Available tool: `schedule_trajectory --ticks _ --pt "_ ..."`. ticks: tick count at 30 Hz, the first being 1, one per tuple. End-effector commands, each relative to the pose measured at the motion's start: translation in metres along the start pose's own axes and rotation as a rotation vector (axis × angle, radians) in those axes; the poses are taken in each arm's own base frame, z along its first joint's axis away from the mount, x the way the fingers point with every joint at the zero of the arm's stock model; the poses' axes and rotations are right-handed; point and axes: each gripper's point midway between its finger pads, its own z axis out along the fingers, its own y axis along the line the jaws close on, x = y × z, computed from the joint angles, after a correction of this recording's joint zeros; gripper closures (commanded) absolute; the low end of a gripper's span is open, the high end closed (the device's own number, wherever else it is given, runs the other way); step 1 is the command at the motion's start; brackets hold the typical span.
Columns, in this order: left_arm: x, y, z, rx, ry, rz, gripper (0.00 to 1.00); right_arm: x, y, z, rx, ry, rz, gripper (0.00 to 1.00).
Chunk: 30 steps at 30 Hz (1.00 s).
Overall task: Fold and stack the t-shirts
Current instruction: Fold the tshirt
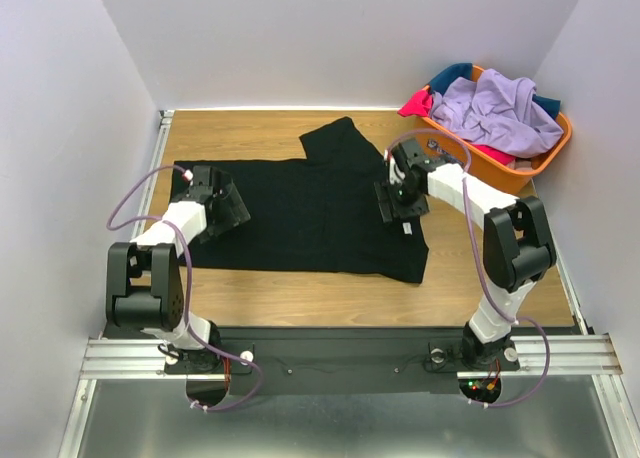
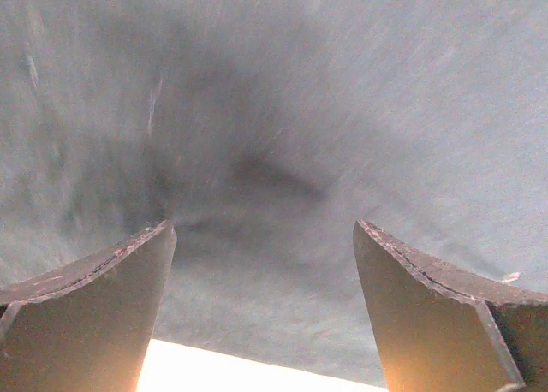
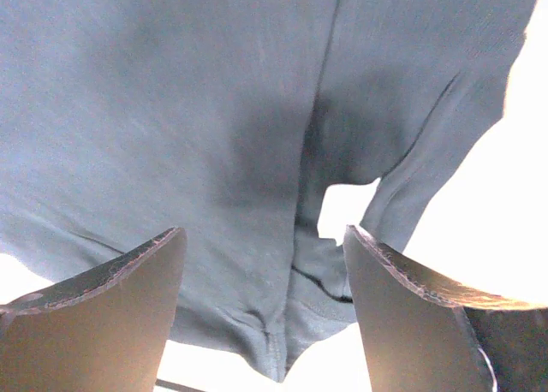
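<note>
A black t-shirt (image 1: 310,208) lies spread flat on the wooden table (image 1: 300,288), one sleeve pointing to the back. My left gripper (image 1: 228,206) hovers open over its left part. The left wrist view shows only smooth dark cloth (image 2: 274,109) between the spread fingers (image 2: 103,306), near the shirt's edge. My right gripper (image 1: 398,208) stands open over the shirt's right side. In the right wrist view a seamed, folded edge of the shirt (image 3: 282,349) lies between the open fingers (image 3: 411,323). Lavender (image 1: 495,113), pink-red (image 1: 418,103) and teal (image 1: 450,76) t-shirts are heaped at the back right.
An orange plastic basket (image 1: 500,163) holds the heaped shirts in the back right corner, close behind my right arm. White walls enclose the table on three sides. A metal rail (image 1: 330,353) carries both arm bases at the near edge.
</note>
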Motion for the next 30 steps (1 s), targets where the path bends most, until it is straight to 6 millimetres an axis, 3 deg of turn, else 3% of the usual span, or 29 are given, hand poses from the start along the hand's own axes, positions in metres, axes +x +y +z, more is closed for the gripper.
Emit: schedule_trajectory --ticks 1,3,6,8,11,15,19,23,30 --pt "-0.062 -0.033 -0.013 0.051 -0.099 -0.001 0.02 -0.058 0.003 -0.022 0.02 -0.133 0.0 0.21" --pt "-0.076 -0.041 -0.008 0.059 -0.107 0.003 0.03 -0.082 0.006 -0.022 0.016 -0.176 -0.012 0.2" --pt "-0.101 -0.054 0.01 0.065 -0.13 0.018 0.02 -0.101 0.006 0.005 0.007 -0.208 -0.032 0.2" --pt "-0.103 -0.056 0.019 0.063 -0.126 0.037 0.02 -0.113 0.006 0.018 0.007 -0.247 -0.04 0.2" --pt "-0.098 -0.052 0.038 0.045 -0.107 0.057 0.03 -0.114 0.003 0.044 0.01 -0.247 -0.049 0.2" --pt "-0.071 -0.037 0.056 0.011 -0.059 0.063 0.03 -0.102 0.0 0.062 0.01 -0.227 -0.044 0.2" --pt "-0.046 -0.022 0.059 -0.012 -0.03 0.061 0.03 -0.073 -0.005 0.071 0.02 -0.168 -0.038 0.2" --pt "-0.02 -0.008 0.058 -0.03 0.002 0.055 0.03 -0.043 -0.01 0.071 0.031 -0.12 -0.026 0.2" --pt "0.017 0.009 0.046 -0.039 0.042 0.036 0.03 -0.003 -0.007 0.055 0.018 -0.086 -0.004 0.21"
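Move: The black t-shirt lies spread beneath both hands, and the next patch of its cloth to be pressed is about 11 cm ahead of the left hand and 2 cm lower; from the right hand it is some 10 cm ahead, 3 cm left and 4 cm lower. The shirt's near edge runs roughly 12 cm behind the left hand. The white neck tag is about 3 cm right and 1 cm back of the right hand, the sleeve some 25 cm ahead and 16 cm left. The t-shirt is drawn back towards the robot again: both open hands lift some 5 cm while swinging forward about 10 cm over the cloth, come down on it, then drag their fingertips back along it by roughly 4 cm. The fingers stay open, the right ones tilting forward about 15 degrees, the left about 10. ##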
